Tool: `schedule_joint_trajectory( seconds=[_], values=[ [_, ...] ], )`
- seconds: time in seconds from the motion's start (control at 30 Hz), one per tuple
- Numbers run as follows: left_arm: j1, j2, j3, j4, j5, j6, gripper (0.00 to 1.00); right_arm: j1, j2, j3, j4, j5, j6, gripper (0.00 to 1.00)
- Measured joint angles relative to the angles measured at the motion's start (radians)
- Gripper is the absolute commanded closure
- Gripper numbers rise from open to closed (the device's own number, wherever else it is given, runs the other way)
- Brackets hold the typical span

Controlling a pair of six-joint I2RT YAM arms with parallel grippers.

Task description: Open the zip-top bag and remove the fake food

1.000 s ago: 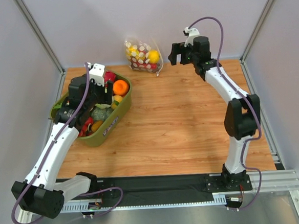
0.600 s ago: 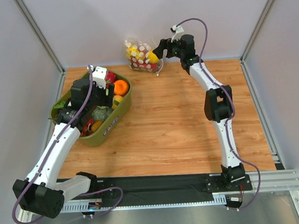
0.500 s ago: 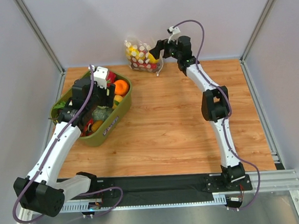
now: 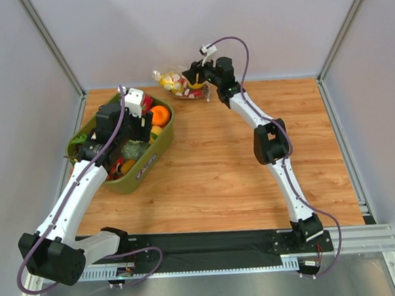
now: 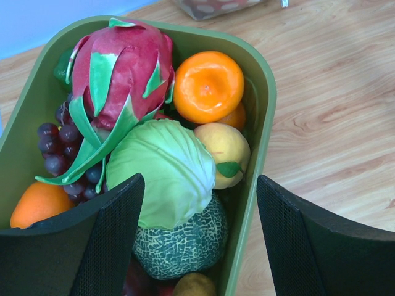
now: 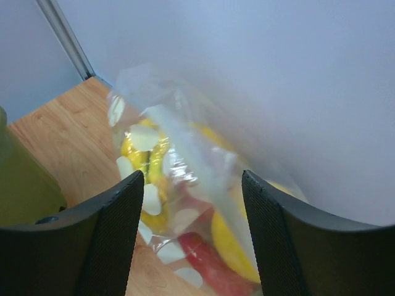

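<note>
The clear polka-dot zip-top bag [image 4: 174,82] leans against the back wall, tipped toward the left. In the right wrist view the bag [image 6: 179,185] fills the space between my fingers, with yellow fake food [image 6: 139,176] and a red piece [image 6: 207,262] inside. My right gripper [image 4: 194,76] is open, its jaws on either side of the bag's right end. My left gripper [image 4: 124,129] is open and empty above the olive-green bin [image 4: 158,151].
The bin [image 5: 262,111] holds a pink dragon fruit [image 5: 117,68], an orange [image 5: 207,86], a green cabbage [image 5: 163,169], a melon, grapes and other produce. The back wall stands right behind the bag. Metal frame posts rise at the back corners.
My right arm has reached left along the back wall to the bag. The bag has been pushed left and tipped over. The left arm has barely moved.
</note>
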State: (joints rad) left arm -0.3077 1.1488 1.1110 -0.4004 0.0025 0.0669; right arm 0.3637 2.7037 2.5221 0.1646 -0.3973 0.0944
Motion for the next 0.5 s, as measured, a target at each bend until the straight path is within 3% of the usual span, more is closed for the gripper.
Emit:
schedule_joint_trajectory(
  seconds=[0.07,0.2,0.23,0.37,0.5],
  values=[
    [0.0,0.0,0.0,0.0,0.0,0.0,0.2,0.003,0.01,0.002,0.006,0.006,-0.007,0.46],
    [0.0,0.0,0.0,0.0,0.0,0.0,0.2,0.004,0.026,0.004,0.007,0.05,-0.039,0.94],
    [0.0,0.0,0.0,0.0,0.0,0.0,0.2,0.004,0.027,0.004,0.003,0.064,-0.043,0.99],
    [0.0,0.0,0.0,0.0,0.0,0.0,0.2,0.005,0.026,0.0,0.003,0.096,-0.071,1.0],
    [0.0,0.0,0.0,-0.001,0.002,0.0,0.2,0.005,-0.065,-0.185,0.038,0.123,-0.077,1.0]
  ],
)
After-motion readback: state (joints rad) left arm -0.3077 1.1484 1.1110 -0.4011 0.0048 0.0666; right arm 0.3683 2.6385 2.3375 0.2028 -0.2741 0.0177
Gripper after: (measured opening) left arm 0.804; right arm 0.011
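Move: The zip-top bag is right at the open right fingers: its middle lies about 2 cm ahead, 4 cm to the left and 5 cm below, with its pale upper strip already between them. The yellow fruit inside sits some 3 cm ahead, 1 cm right and 7 cm down. The orange in the green bin is roughly 18 cm back and 13 cm left, 9 cm lower. From the left hand, the bag is about 32 cm ahead, 14 cm right and 13 cm below. Shut the right fingers from about two-thirds open onto the bag's pale upper strip, pinching it between the tips while sinking about 3.5 cm and easing some 2 cm to the right. Ease about 1 cm forward as they close, then draw back by that much with the fingers shut, turning the hand slightly clockwise. ##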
